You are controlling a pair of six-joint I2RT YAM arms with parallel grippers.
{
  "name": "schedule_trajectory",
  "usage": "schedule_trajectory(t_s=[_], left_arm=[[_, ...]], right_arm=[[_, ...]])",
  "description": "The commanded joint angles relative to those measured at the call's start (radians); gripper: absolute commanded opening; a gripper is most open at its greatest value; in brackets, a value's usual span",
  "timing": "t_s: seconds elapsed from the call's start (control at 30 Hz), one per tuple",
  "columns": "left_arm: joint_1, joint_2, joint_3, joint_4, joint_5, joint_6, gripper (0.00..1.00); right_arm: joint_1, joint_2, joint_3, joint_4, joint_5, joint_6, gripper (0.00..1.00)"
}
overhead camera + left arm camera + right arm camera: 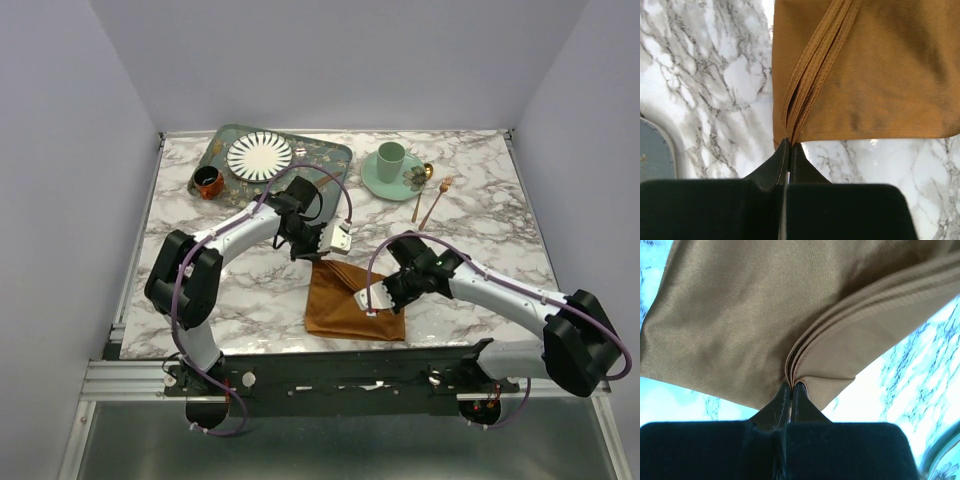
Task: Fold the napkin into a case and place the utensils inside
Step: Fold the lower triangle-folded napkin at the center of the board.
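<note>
The rust-orange napkin (345,305) lies folded on the marble table, near the front middle. My left gripper (313,257) is shut on the napkin's far-left corner, and the left wrist view shows hemmed layers (807,80) pinched at my left gripper (790,145). My right gripper (372,300) is shut on the napkin's right side; the stacked hem edges (840,325) run into my right gripper (791,386). The copper-gold utensils lie at the back right: a fork (437,202) and a spoon (421,190) beside it. No case shape shows.
A patterned green tray (330,155) at the back left holds a striped white plate (259,156). A small red-brown cup (208,182) stands at its left corner. A mint cup (390,156) sits on a mint saucer (375,183) at the back.
</note>
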Motion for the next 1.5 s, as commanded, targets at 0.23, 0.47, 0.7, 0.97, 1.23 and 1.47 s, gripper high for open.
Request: schedule_trajectory(t_s=[0.23,0.47,0.7,0.97,1.23,1.47], left_arm=[[-0.081,-0.106,-0.159,0.114,-0.131,-0.138,0.00],[-0.125,-0.140,-0.223,0.163,-0.173,-0.189,0.00],[-0.164,-0.146,-0.253,0.186,-0.226,-0.241,0.00],[-0.204,-0.134,-0.266,0.177,-0.240,-0.308,0.00],[-0.211,-0.090,-0.242,0.130,-0.225,-0.340,0.00],[-0.141,-0.121,-0.181,0.032,-0.076,-0.400,0.36]], right_arm=[[-0.081,-0.105,-0.088,0.020,-0.016,-0.007,0.01],[-0.128,-0.144,-0.140,0.068,-0.014,-0.020,0.01],[-0.135,-0.144,-0.176,0.106,0.001,-0.023,0.01],[-0.134,-0.136,-0.200,0.138,0.013,-0.043,0.01],[-0.134,-0.110,-0.233,0.178,0.043,-0.103,0.01],[-0.135,-0.072,-0.233,0.206,0.052,-0.155,0.01]])
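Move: Both hands already pinch the ends of the napkin's layered fold line. The left hand's end is bound for a spot on the napkin's left side, about 7 cm back, 0 sideways and 5 below; the near-left corner is some 17 cm back and 3 left, the tray's middle roughly 28 ahead and 11 left. The right hand's end belongs about 4 cm right, 1 ahead and 3 below; the near-right corner lies some 8 back and 3 right. The napkin's layered fold line is swung and laid straight across: the left hand draws its end back about 7 cm towards the robot while sinking 4 cm, its wrist turning slightly counter-clockwise, and parts its fingers at the very end. The right hand keeps its pinch, first travelling some 4 cm right, then lowering about 3 cm onto the right side. ##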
